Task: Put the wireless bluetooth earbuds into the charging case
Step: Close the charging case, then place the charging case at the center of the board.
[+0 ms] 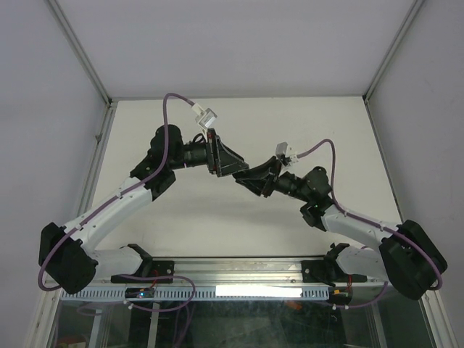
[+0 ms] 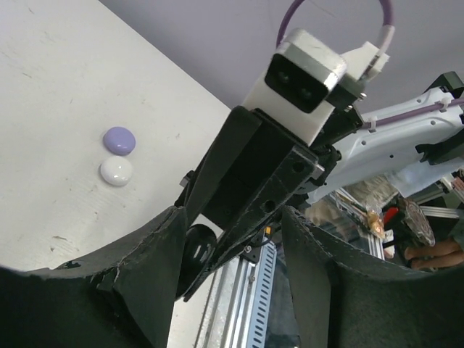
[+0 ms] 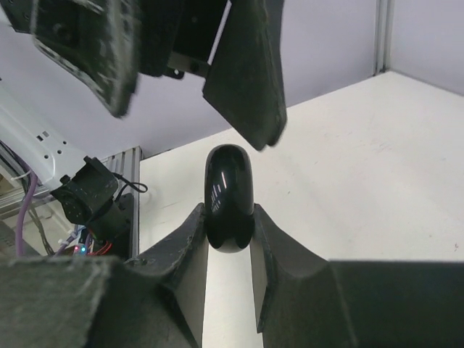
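My right gripper (image 3: 229, 214) is shut on a glossy black rounded charging case (image 3: 228, 188), held on edge above the white table (image 3: 377, 159). In the top view both grippers meet over the table's middle: left gripper (image 1: 233, 168), right gripper (image 1: 243, 180). My left gripper (image 2: 232, 217) stands open, its fingers (image 3: 246, 80) just above the case. Seen from the left wrist, the black case (image 2: 194, 254) sits close beside the left finger, with the right gripper's finger in the gap. The earbuds are out of view.
A purple puck (image 2: 119, 141) and a white puck (image 2: 116, 172) lie side by side on the table. The aluminium rail (image 1: 239, 272) with the arm bases runs along the near edge. Frame posts and grey walls bound the table.
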Robot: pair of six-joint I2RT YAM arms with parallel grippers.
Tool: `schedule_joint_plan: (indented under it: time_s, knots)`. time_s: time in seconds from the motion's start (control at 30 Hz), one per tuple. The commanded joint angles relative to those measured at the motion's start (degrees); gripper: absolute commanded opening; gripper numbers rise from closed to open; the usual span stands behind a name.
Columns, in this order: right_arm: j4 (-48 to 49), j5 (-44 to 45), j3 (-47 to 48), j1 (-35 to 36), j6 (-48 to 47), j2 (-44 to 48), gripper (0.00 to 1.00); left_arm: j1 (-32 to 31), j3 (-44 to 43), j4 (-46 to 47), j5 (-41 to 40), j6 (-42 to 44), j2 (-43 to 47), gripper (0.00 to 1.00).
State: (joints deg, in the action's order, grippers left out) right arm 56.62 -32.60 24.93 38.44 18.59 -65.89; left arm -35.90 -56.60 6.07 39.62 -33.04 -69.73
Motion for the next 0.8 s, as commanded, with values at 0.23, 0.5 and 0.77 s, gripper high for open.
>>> schedule_joint_plan:
  time_s: [0.23, 0.5, 0.77]
  knots:
    - [-18.5, 3.7, 2.6, -1.9, 2.6, 2.3, 0.00, 1.9, -0.9, -9.4, -13.9, 12.0, 7.8, 0.59]
    - [-38.3, 11.0, 1.5, -6.2, 7.6, 5.3, 0.00, 2.0, 0.6, -19.3, -42.6, 22.5, 13.7, 0.68]
    - [-48.9, 16.4, -2.7, -10.0, 13.5, 5.6, 0.00, 2.0, 6.8, -17.9, -62.1, 27.2, 18.4, 0.78]
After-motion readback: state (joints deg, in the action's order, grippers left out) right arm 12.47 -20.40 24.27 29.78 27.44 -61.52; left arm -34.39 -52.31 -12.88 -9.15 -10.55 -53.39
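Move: The right hand holds the black charging case in its fingertips, with bare table some 25 cm below it and about 10 cm to its right, 3 cm farther out. From that hand the white disc lies roughly 21 cm right and 6 cm ahead, the purple disc about 27 cm right and 8 cm ahead, both some 25 cm down. From the left hand the case is about 4 cm below and 1 cm back. Keeping its grip on the charging case, the right hand sinks about 15 cm towards the bare table, drawing some 7 cm to its right as the wrist tips the fingers downward and swings them clockwise. The left hand, touching nothing, edges up and then sweeps away from the case to its left and somewhat forward, turning roughly 45 degrees counter-clockwise while its fingers open wider. ##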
